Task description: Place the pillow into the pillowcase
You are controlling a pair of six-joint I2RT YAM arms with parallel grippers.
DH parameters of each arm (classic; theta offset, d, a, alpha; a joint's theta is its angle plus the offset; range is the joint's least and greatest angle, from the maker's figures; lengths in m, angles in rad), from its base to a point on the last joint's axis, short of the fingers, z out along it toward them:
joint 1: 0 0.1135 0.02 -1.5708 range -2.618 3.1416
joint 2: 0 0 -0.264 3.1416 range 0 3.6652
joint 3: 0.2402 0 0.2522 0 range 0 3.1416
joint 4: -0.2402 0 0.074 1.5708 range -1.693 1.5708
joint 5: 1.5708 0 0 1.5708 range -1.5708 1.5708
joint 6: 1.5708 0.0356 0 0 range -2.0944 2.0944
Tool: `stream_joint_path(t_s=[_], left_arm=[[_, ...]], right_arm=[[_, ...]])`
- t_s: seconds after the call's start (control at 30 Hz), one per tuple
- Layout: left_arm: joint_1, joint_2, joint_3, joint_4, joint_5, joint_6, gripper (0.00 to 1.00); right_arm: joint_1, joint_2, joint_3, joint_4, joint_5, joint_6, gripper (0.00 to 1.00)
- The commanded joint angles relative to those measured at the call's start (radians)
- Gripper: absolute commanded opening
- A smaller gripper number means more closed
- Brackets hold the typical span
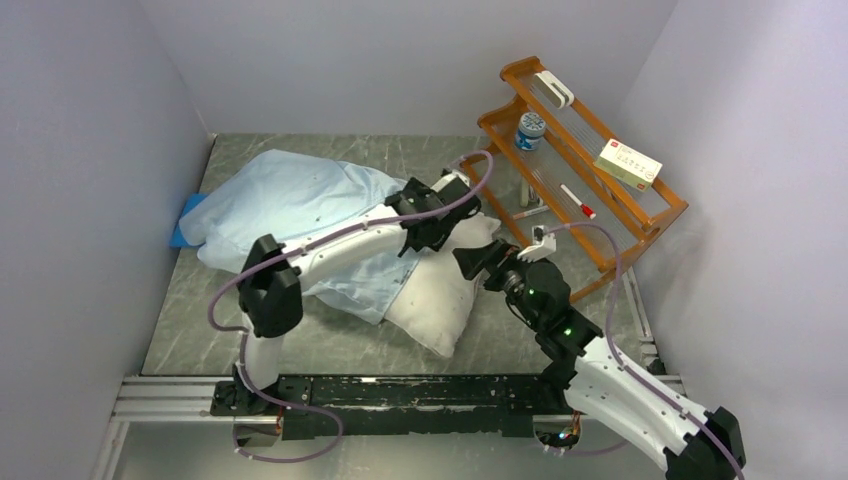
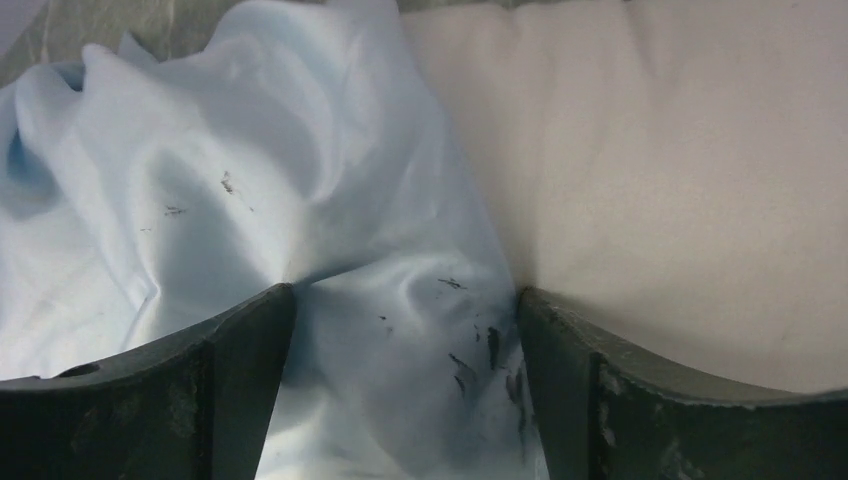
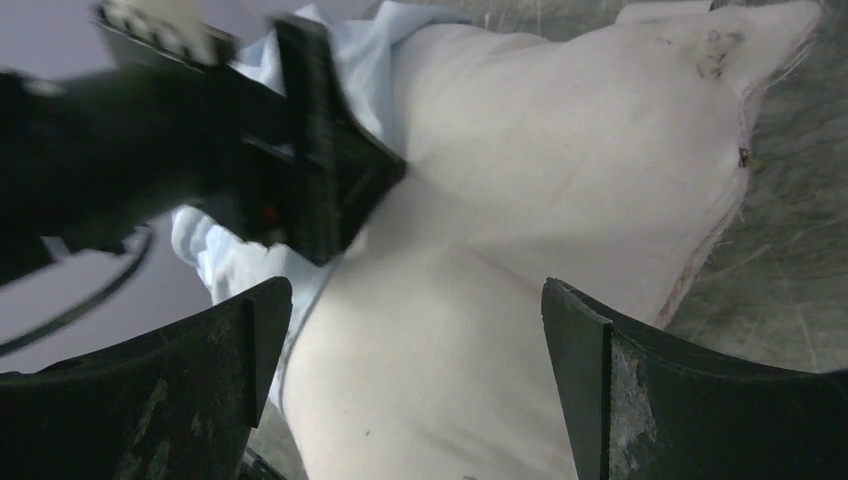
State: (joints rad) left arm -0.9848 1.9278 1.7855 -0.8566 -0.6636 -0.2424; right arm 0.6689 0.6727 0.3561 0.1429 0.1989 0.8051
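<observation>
The white pillow lies mid-table, its left part inside or under the light-blue pillowcase, which spreads to the back left. My left gripper is open and presses down at the pillowcase's edge where it meets the pillow. In the left wrist view a fold of the pillowcase lies between the fingers, and the pillow is by the right finger. My right gripper is open just above the pillow. The right wrist view also shows the left gripper.
An orange wooden rack stands at the back right with a jar, a box and a pen. A bright-blue mat peeks out by the left wall. A metal rail runs along the near edge.
</observation>
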Motion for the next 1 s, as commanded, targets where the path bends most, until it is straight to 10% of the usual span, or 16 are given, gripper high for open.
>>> stream_joint_path(t_s=[0.0,0.2,0.43,0.97], left_arm=[[-0.021,0.076,-0.015,-0.059,-0.148,0.013,0.80],[-0.082,0.090,0.097,-0.081,-0.265,0.055,0.06],[-0.129,0.043,0.398,-0.117,-0.182,0.121,0.05],[-0.127,-0.134,0.485,0.072,-0.265,0.230,0.05]], right_arm=[[0.004,-0.062,-0.027,-0.041,0.047,0.011,1.00],[0.004,-0.026,-0.067,-0.011,0.011,0.061,1.00],[0.001,-0.030,-0.022,-0.072,0.098,0.068,1.00],[-0.006,-0.097,0.086,-0.600,0.548,0.460,1.00]])
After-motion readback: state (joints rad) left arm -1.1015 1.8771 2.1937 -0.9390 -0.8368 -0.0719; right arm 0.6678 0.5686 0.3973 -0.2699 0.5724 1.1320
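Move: The pillowcase's open rim lies right at the open left fingers, about 2 cm ahead, 1 cm right and 3 cm below. From the left hand, the pillow's bare end is some 10 cm back, 5 cm right and 6 cm lower. From the right hand, that bare end is about 4 cm left, 3 cm back and 9 cm down, and the pillow's far corner roughly 8 cm ahead, 5 cm right and 9 cm down. Left hand dips, pinches the pillowcase rim, lifts about 20 cm; open right hand goes 8 cm right, turning clockwise. ##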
